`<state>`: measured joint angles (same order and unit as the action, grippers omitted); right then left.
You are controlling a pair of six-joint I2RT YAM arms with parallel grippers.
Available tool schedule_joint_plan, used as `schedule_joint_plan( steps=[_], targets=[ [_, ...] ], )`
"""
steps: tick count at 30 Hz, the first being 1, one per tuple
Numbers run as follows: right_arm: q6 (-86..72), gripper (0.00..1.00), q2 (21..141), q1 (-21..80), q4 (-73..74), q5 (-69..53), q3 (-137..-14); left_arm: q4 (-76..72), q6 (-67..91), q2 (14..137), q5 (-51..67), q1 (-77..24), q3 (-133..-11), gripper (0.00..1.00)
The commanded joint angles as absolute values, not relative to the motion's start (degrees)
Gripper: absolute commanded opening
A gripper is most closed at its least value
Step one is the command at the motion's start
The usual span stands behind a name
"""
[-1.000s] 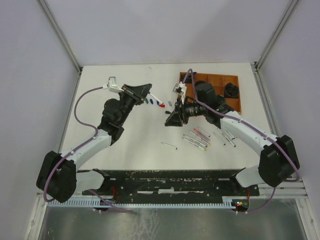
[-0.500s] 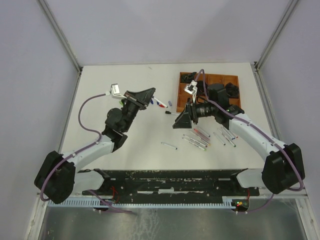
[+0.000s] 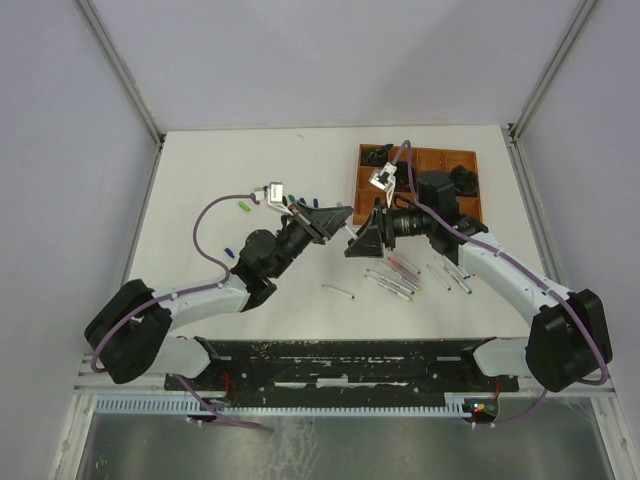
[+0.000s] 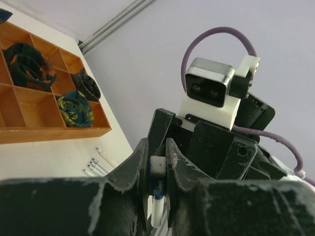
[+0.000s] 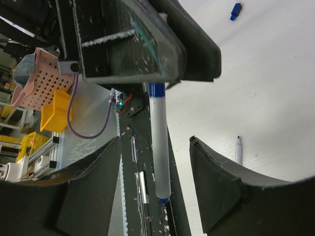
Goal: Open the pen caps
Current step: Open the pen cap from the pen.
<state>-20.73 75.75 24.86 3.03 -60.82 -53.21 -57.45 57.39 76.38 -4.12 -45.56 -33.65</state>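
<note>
My left gripper (image 3: pixel 335 218) (image 4: pixel 157 142) is shut on a white pen (image 4: pixel 158 206), gripping it at its blue band (image 4: pixel 158 189). The pen's barrel (image 5: pixel 160 162) sticks out between the fingers of my right gripper (image 3: pixel 362 240) (image 5: pixel 155 142), which stands open and does not touch it. A small blue tip (image 5: pixel 162 199) ends the barrel. I cannot tell which blue part is the cap. Loose pen caps lie on the table: green (image 3: pixel 244 205), blue (image 3: pixel 228 252) (image 5: pixel 236 11). Several pens (image 3: pixel 400 275) lie below the right gripper, and one pen (image 3: pixel 338 291) lies alone.
A brown compartment tray (image 3: pixel 440 157) (image 4: pixel 49 132) with dark rolled items stands at the back right, just behind the right arm. More small caps (image 3: pixel 300 200) lie behind the left gripper. The black base rail (image 3: pixel 340 360) runs along the near edge.
My left arm swung right and toward the centre, carrying the pen up to the right gripper. The right gripper's jaws opened wider, and it shifted slightly right.
</note>
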Motion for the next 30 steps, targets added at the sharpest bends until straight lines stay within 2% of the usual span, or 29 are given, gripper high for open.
schedule_joint_plan(
  steps=[1, 6, 10, 13, 17, 24, 30],
  targets=[
    [-21.88, 0.62, 74.23, 25.13, -0.05, -61.55, -53.36, -61.55, 55.39, 77.78, -3.87, -46.28, -34.54, 0.03],
    [-21.39, 0.32, 75.15, 25.9, 1.1, -61.99, -53.83, -61.72, 54.9, 79.99, -3.61, -46.25, -36.13, 0.03],
    [-19.11, 0.23, 75.93, 26.33, 4.47, -62.23, -55.02, -61.85, 54.45, 80.92, -2.21, -46.16, -37.53, 0.03],
    [-17.88, 0.02, 76.14, 26.34, 6.92, -62.66, -55.97, -60.36, 54.43, 79.38, -2.48, -44.44, -37.87, 0.03],
    [-18.1, 0.02, 76.84, 26.41, 8.08, -63.01, -55.83, -58.08, 58.07, 75.66, -2.84, -35.13, -39.31, 0.03],
    [-15.6, 0.02, 80.46, 28.85, 11.47, -62.42, -56.34, -50.23, 62.22, 75.46, -1.36, -16.4, -48.83, 0.03],
    [-12.42, 0.02, 80.01, 29.88, 14.4, -60.48, -57.37, -48.73, 67.57, 74.86, -0.67, -13.47, -48.83, 0.03]
  ],
)
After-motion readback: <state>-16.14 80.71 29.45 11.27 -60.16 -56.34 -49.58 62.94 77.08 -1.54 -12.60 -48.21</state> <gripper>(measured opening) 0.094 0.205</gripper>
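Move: The capped marker hangs from the left fingers, which grip its blue cap, so its white body lies about 5 cm below the left hand point; the row of loose caps is centred some 14 cm ahead of the left hand, 15 cm left and 28 cm down. For the right hand, the body stands between the open fingers, about 1 cm above the hand point; a loose uncapped pen lies about 5 cm back, 3 cm left and 22 cm below, and the white pen cluster 2 cm back, 12 cm right and 22 cm below. The right fingers close from wide open and pinch the marker's body, while the left hand keeps its grip on the cap and stays almost in place, easing a centimetre or so right and down. Then the left hand pulls swiftly away from the marker, ending about 19 cm left, 14 cm forward and 9 cm up over the cap row side, turning some 30 degrees counter-clockwise, while the right hand is first drawn a little forward and left with it, then moves back and down about 3 cm each, still holding the body. ##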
